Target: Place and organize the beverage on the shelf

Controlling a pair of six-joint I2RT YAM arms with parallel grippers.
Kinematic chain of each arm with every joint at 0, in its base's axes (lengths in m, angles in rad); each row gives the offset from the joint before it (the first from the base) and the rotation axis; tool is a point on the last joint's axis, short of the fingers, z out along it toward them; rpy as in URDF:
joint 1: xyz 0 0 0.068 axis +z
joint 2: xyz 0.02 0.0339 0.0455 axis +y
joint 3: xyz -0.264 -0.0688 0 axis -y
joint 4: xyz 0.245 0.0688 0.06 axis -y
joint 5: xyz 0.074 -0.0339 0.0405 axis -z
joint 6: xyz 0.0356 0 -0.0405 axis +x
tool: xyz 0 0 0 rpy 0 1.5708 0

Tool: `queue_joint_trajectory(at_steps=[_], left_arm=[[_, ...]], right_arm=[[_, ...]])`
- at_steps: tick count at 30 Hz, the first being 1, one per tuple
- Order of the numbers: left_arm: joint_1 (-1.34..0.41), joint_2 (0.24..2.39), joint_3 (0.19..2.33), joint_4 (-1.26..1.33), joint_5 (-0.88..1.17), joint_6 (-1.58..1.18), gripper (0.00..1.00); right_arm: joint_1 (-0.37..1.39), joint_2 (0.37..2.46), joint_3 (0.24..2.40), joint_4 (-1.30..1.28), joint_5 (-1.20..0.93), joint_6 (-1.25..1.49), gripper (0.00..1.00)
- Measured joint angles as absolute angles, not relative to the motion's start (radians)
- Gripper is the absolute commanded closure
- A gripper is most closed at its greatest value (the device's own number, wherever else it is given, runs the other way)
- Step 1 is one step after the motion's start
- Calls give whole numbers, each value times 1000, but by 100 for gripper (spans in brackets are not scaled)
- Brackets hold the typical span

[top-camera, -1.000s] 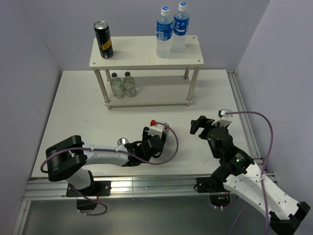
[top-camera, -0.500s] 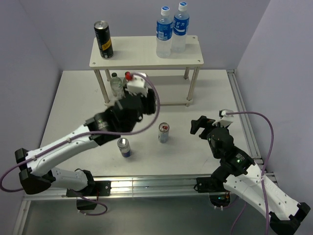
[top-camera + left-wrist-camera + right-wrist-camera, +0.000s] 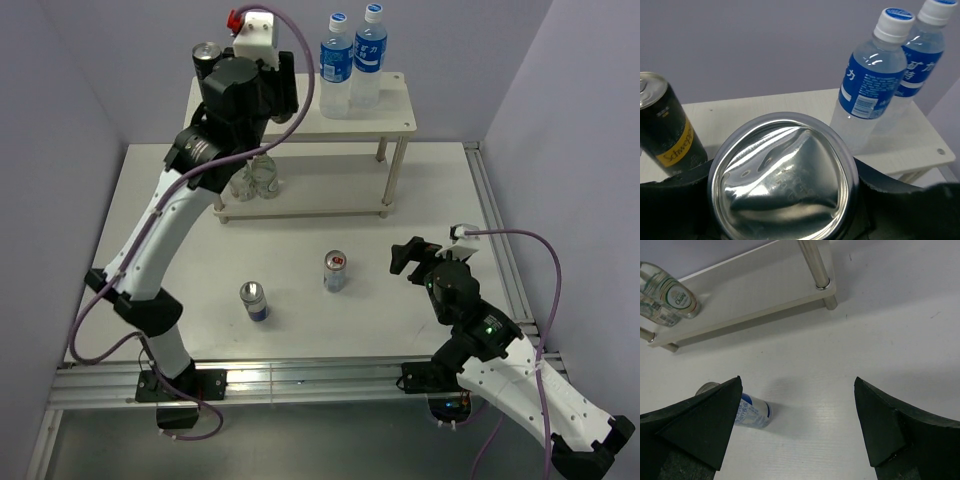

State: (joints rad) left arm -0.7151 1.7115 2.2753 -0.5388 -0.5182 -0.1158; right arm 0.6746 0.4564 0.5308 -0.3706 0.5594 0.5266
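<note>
The shelf [image 3: 365,112] stands at the back of the table. On its top board are two blue-capped water bottles [image 3: 336,62] [image 3: 369,52] and a tall black can with yellow marks [image 3: 207,52]; they also show in the left wrist view, bottles [image 3: 867,95] [image 3: 921,57] and black can [image 3: 667,132]. My left gripper [image 3: 238,85] is raised over the top board between them, shut on a can [image 3: 782,175] whose silver base fills the wrist view; its sides are hidden. Two short silver cans [image 3: 335,270] [image 3: 254,300] stand on the table. My right gripper [image 3: 412,255] is open and empty, right of them.
Two small clear labelled bottles [image 3: 252,175] stand on the lower board at the left; one shows in the right wrist view [image 3: 665,300]. A short can with blue print [image 3: 752,412] shows beside my right gripper's left finger. A metal rail runs along the table's right edge [image 3: 495,235].
My left arm has risen from the table near the short cans up to the shelf's top board, carrying a can. The right arm has not moved.
</note>
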Motion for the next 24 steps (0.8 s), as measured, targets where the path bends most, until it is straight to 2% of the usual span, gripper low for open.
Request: queue_joint_trajectory(at_steps=[8, 15, 21, 23, 24], left_arm=[[-615, 1881, 2366, -591, -456, -82, 100], [-510, 1911, 2368, -596, -415, -84, 100], [-488, 1915, 2368, -587, -414, -86, 100], [-488, 1921, 2368, -580, -412, -87, 96], [-488, 1924, 2368, -571, -411, -87, 84]], right_arm=[[675, 442, 531, -371, 559, 527, 0], [675, 437, 531, -371, 557, 527, 0], [675, 435, 531, -371, 557, 527, 0], [675, 435, 531, -371, 557, 527, 0], [675, 435, 531, -371, 557, 527, 0]])
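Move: The left hand already holds a can over the front of the top shelf. The empty spot it is taken to lies about 10 cm ahead, 5 cm left and 7 cm below. Roughly 12 cm ahead and 15 cm left, 8 cm lower, stands the black can; the front water bottle is some 11 cm ahead and 11 cm right, 4 cm lower. From the right hand the spot is about 28 cm ahead, 33 cm left and 24 cm up. Still pinching the can, the left hand carries it in over the top shelf, forward about 10 cm while sinking some 7 cm, then edges about 5 cm left towards the black can and slows almost to a stop. The wrist tips down and turns counter-clockwise a little, under 10 degrees each; the fingers keep their grip. ##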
